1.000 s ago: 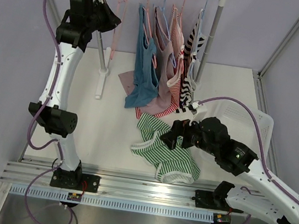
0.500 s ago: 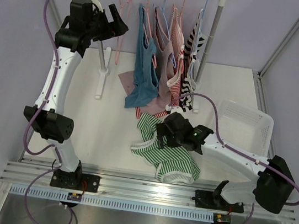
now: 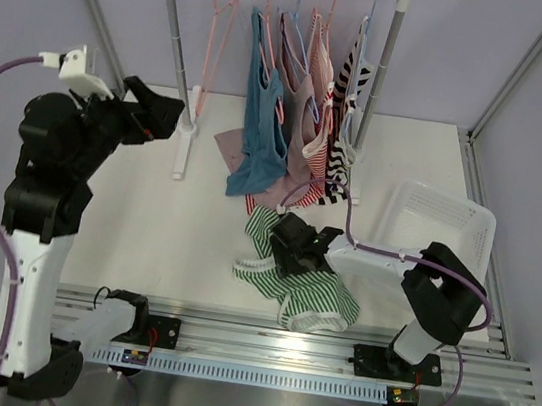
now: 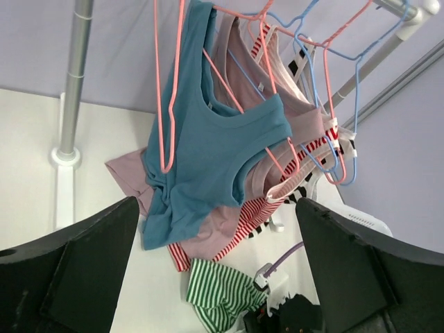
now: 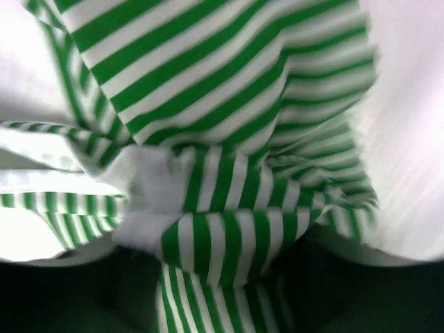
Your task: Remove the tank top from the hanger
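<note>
The green-and-white striped tank top [image 3: 319,293] lies crumpled on the table, off any hanger; it also shows as the striped top [image 4: 218,291] and fills the right wrist view [image 5: 222,104]. An empty pink hanger [image 3: 208,63] hangs at the left end of the rail. My right gripper [image 3: 290,249] is pressed down into the tank top. Its jaws stand apart with a fold of striped cloth between them [image 5: 222,277]. My left gripper [image 3: 168,108] is wide open and empty, held left of the rack and apart from it [image 4: 216,208].
Several tops on hangers crowd the rail, a blue top [image 3: 261,131] foremost, their hems piled on the table. The rack's left post and foot [image 3: 186,146] stand close to my left gripper. A white basket [image 3: 439,232] sits at the right.
My left gripper opened and drew back and to the left, away from the rail. My right gripper moved left and down onto the striped tank top, and its jaws narrowed a little.
</note>
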Robot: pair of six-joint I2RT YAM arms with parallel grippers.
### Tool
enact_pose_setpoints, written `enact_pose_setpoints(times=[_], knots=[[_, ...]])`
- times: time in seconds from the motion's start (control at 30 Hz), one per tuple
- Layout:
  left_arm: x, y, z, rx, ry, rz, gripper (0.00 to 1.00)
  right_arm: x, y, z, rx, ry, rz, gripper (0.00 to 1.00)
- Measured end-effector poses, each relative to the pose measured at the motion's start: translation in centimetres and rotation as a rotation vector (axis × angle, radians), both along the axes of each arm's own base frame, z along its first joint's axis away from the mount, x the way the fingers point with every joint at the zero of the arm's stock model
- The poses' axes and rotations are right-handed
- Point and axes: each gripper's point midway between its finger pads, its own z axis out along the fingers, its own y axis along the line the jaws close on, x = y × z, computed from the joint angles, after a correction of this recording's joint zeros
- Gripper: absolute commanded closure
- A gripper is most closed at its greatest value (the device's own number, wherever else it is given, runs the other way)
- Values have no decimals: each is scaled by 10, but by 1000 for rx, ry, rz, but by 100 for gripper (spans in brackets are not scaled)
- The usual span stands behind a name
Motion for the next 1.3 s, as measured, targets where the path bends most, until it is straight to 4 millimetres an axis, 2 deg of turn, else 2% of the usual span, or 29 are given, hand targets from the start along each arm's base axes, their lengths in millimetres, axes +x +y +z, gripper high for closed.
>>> enact_pose_setpoints(times=[0.03, 0.07, 0.1, 0.13, 0.27, 0.3, 0.4, 0.5, 0.6, 0.67, 0.73, 0.8, 0.87, 0.97, 1.07, 1.17, 1.3], knots=[[-13, 4, 2, 3, -27, 10, 1, -2, 4, 0, 8, -2, 13, 51], [-25, 7, 3, 7, -51, 20, 1, -4, 9, 1, 20, -4, 20, 72], [-36, 10, 0, 15, -62, 29, 1, -6, 12, 2, 27, -8, 30, 89], [-45, 13, -6, 22, -66, 35, 1, -8, 15, 3, 32, -8, 39, 100], [-79, 19, -20, 60, -109, 36, 1, -15, 20, 18, 70, -9, 63, 100], [-87, 20, -23, 70, -117, 35, 1, -17, 20, 26, 85, -16, 68, 100], [-110, 24, -21, 96, -160, 36, 1, -16, 18, 70, 145, -67, 70, 100], [-122, 27, -16, 119, -195, 37, 1, -5, 17, 140, 223, -182, 49, 100], [-125, 28, -18, 144, -192, 35, 1, 8, 5, 215, 280, -329, -7, 100], [-125, 28, -23, 155, -172, 29, 1, 15, -15, 269, 306, -438, -71, 100], [-126, 27, -25, 156, -168, 24, 1, 18, -36, 305, 310, -515, -129, 100], [-127, 25, -24, 150, -169, 11, 1, 20, -64, 337, 295, -590, -201, 100], [-127, 20, -21, 144, -172, -13, 1, 24, -95, 359, 259, -652, -288, 100], [-129, 10, -7, 123, -191, -67, 1, 39, -150, 368, 162, -700, -459, 100], [-130, 0, 10, 95, -216, -120, 1, 52, -205, 353, 15, -701, -634, 100], [-128, -7, 27, 67, -237, -156, 1, 57, -235, 329, -90, -658, -720, 100], [-115, -16, 56, 33, -257, -190, 1, 68, -266, 282, -201, -555, -800, 100]])
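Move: The striped tank top lies bunched under and between the right hand's open fingers, its middle only some 2 cm back and 2 cm to the right, about 1 cm below. The white bin stands roughly 27 cm to the right and 9 cm ahead; the hanging teal top is some 26 cm ahead, 8 cm left and 22 cm up. From the empty left hand the striped top lies about 21 cm right, 10 cm back and 45 cm down. The right fingers close on the striped tank top and pinch a fold of it, then carry it steeply up some 36 cm and swing it right by about 28 cm towards and over the white bin, sinking some 8 cm at the end while the hand turns clockwise and its fingertips tip upward. The left hand, open and empty, backs about 13 cm away from the rack, then rises. ##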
